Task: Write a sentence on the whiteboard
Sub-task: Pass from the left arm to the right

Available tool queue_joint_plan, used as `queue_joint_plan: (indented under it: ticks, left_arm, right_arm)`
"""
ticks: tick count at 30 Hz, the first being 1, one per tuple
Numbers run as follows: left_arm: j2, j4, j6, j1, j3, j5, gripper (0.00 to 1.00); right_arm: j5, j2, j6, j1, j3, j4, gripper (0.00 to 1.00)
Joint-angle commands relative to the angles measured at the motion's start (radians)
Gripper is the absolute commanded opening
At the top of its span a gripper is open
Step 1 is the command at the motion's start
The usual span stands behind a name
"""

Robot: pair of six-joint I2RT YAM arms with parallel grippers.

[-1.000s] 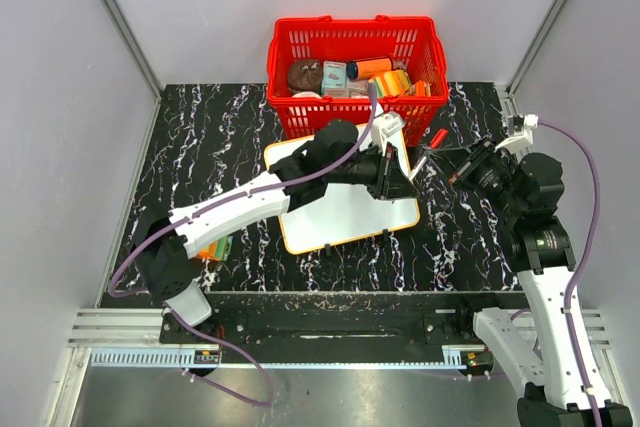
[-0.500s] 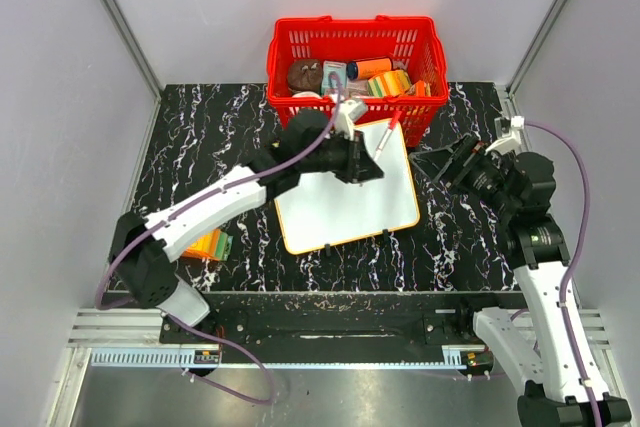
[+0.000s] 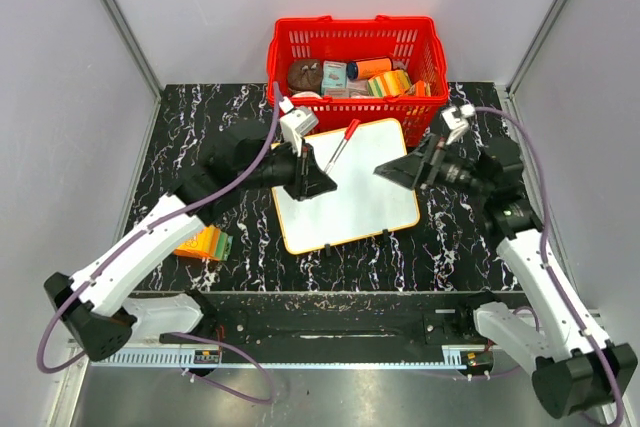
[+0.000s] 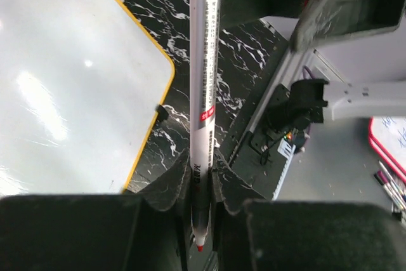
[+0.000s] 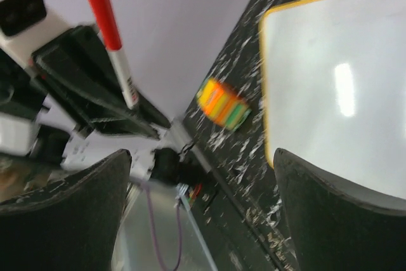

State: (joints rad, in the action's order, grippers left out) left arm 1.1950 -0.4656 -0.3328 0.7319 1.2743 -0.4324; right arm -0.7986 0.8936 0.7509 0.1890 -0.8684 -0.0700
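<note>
The whiteboard [image 3: 355, 202] lies flat on the black marbled table, white with an orange-yellow rim, and no sentence shows on its face. My left gripper [image 3: 318, 181] hangs over the board's left edge, shut on a red-capped marker [image 3: 340, 145] that points up and to the right. In the left wrist view the marker [image 4: 204, 80] runs straight out between the jaws of that gripper [image 4: 202, 188], beside the whiteboard [image 4: 63, 80]. My right gripper [image 3: 398, 169] hovers open over the board's right part with nothing in it. Its wrist view shows the gripper [image 5: 203, 207] wide apart, the marker [image 5: 113, 42] and the whiteboard [image 5: 336, 93].
A red basket [image 3: 300, 42] full of small goods stands right behind the board. An orange and green block [image 3: 205, 243] lies on the table left of the board, also seen as a block [image 5: 223, 103] from the right wrist. Grey walls close in both sides.
My right gripper has opened and swung left over the board. My left arm has pulled back from the board's right side to its left edge, carrying the marker.
</note>
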Motion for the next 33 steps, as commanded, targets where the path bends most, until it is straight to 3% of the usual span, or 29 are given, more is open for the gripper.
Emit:
queue_joint_plan:
  ticks: [1,8,18,33]
  left_arm:
    - [-0.07,-0.036,0.057,-0.002,-0.024,-0.124,0.0]
    - [-0.089,-0.03,0.075,0.023,-0.023,-0.246,0.0]
    - [-0.054,-0.03,0.074,0.073,-0.001,-0.221,0.0]
    - [-0.061,-0.03,0.089,0.073,0.005,-0.229,0.0]
  right_arm:
    - [-0.022,0.04,-0.004,0.211,-0.064,0.179,0.99]
    - [0.038,0.116,0.073,0.34,-0.034,0.417,0.8]
    - [0.036,0.151,0.082,0.375,-0.006,0.532,0.64]
    - [-0.042,0.111,0.105,0.389,0.065,0.61,0.62]
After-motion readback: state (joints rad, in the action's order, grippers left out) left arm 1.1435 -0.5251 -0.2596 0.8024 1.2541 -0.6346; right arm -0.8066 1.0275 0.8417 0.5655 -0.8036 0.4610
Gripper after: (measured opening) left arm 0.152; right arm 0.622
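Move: The left gripper already holds the marker near its writing tip; the marker's middle is about 5 cm ahead of that hand, 3 cm right and 3 cm up, and the empty right gripper is some 18 cm to that hand's right and about level. From the right hand, the marker's middle lies roughly 14 cm left, 4 cm ahead and 4 cm up. The whiteboard's middle is about 12 cm left of the right hand, 5 cm ahead and 25 cm below. The right hand sweeps about 10 cm left and 6 cm back towards the marker, rising some 3 cm overall after a brief higher arc, while it turns about 20 degrees counter-clockwise and its wide-open fingers narrow to roughly two thirds, one on either side of the marker's cap-end half, not yet pinching it. The left hand keeps its grip near the writing tip, draws back some 6 cm while turning about 15 degrees clockwise, then holds still and offers the capped end. ##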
